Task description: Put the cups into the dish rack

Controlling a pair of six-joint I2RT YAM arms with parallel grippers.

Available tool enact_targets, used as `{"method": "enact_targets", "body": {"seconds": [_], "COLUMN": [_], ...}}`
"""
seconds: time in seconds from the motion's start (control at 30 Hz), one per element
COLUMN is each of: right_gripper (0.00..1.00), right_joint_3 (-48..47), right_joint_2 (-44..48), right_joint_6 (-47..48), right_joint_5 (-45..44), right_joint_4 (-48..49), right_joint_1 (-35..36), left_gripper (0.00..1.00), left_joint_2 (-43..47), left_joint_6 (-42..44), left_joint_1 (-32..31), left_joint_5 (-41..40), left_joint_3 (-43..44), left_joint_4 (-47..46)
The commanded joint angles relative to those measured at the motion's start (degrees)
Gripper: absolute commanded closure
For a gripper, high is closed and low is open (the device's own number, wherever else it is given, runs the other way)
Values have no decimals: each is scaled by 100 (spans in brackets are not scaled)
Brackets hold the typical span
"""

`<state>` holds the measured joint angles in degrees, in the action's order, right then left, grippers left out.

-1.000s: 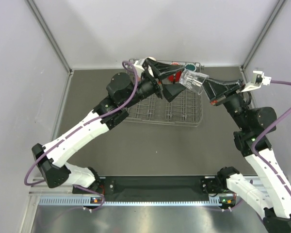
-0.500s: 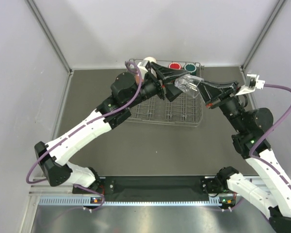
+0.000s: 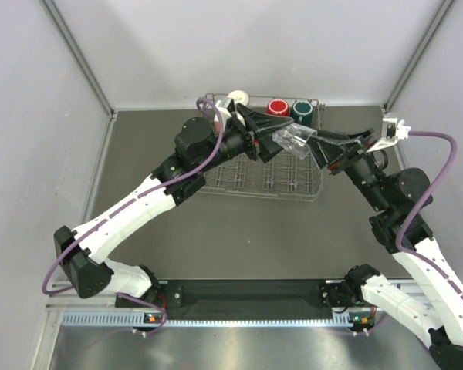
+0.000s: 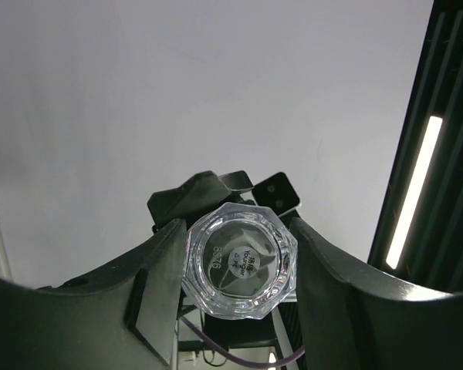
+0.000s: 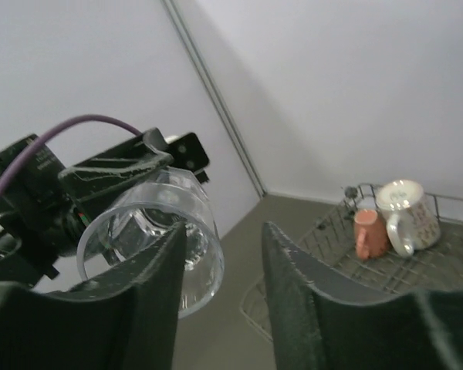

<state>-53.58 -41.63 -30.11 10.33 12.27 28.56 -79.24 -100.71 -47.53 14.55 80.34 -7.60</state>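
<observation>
The clear glass hangs on its side above the dish rack, between the two arms. My left gripper is shut on its faceted base, one finger pressed against each side. My right gripper is open at the rim: one finger sits inside the mouth of the glass, the other stands apart outside it. At the rack's far end stand the white speckled mug, the red mug and the dark green mug. In the right wrist view the salmon-pink mug stands beside the speckled mug.
The wire rack lies at the back of the dark table, close to the rear wall. Grey walls enclose the left, right and far sides. Purple cables loop off both wrists.
The right gripper has opened off the glass rim while the left gripper has shut on the base. Both grippers and the glass have shifted a little left and lower over the rack.
</observation>
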Motion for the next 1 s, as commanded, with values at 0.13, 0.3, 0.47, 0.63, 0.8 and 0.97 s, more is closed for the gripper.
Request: {"method": "enact_targets", "body": {"seconds": [0.13,0.3,0.47,0.63,0.8,0.97], "right_gripper": [36,29,27,27,27,27], "right_joint_3": [-416,-592,-925,-1408,-1778,-1770], "right_joint_2": [514,857,1139,1297,1359,1447], "right_joint_6": [435,287,-3,-468,-1005,-1076], "right_joint_5": [-645,-1479,-1937,-2342,-2360,-2412], "right_joint_4": [-1814,-3492,-4732,-5937,-6895,-7326], "right_joint_1": [115,115,115,115,115,115], "left_gripper": [100,100,100,100,100,100], "left_joint_2": [690,595,217,-21,-504,-969], "left_joint_6": [1024,2131,3942,5507,6719,7433], "left_joint_1": [648,842,842,850,842,833], "left_joint_5": [320,418,68,-645,-1173,-1718], "left_joint_3": [-167,348,1202,1292,1222,1133], "left_joint_4": [249,1220,2288,2491,2105,1498]}}
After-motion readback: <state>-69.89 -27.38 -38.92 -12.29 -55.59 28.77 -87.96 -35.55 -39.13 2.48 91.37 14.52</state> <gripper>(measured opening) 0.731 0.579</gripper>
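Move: The left hand holds the glass; the middle of the dish rack, still open, lies about 30 cm ahead of it, 4 cm to its left and some 45 cm below. At the rack's far side, about 40 cm ahead, stand the white mug 11 cm left, the red mug 4 cm right and the green mug 14 cm right. From the right hand the rack's middle is about 31 cm ahead, 11 cm left and 43 cm below. Left hand carries the glass 17 cm forward and down, rolling nearly 70 degrees; right opens wider, withdraws right, down, back. ##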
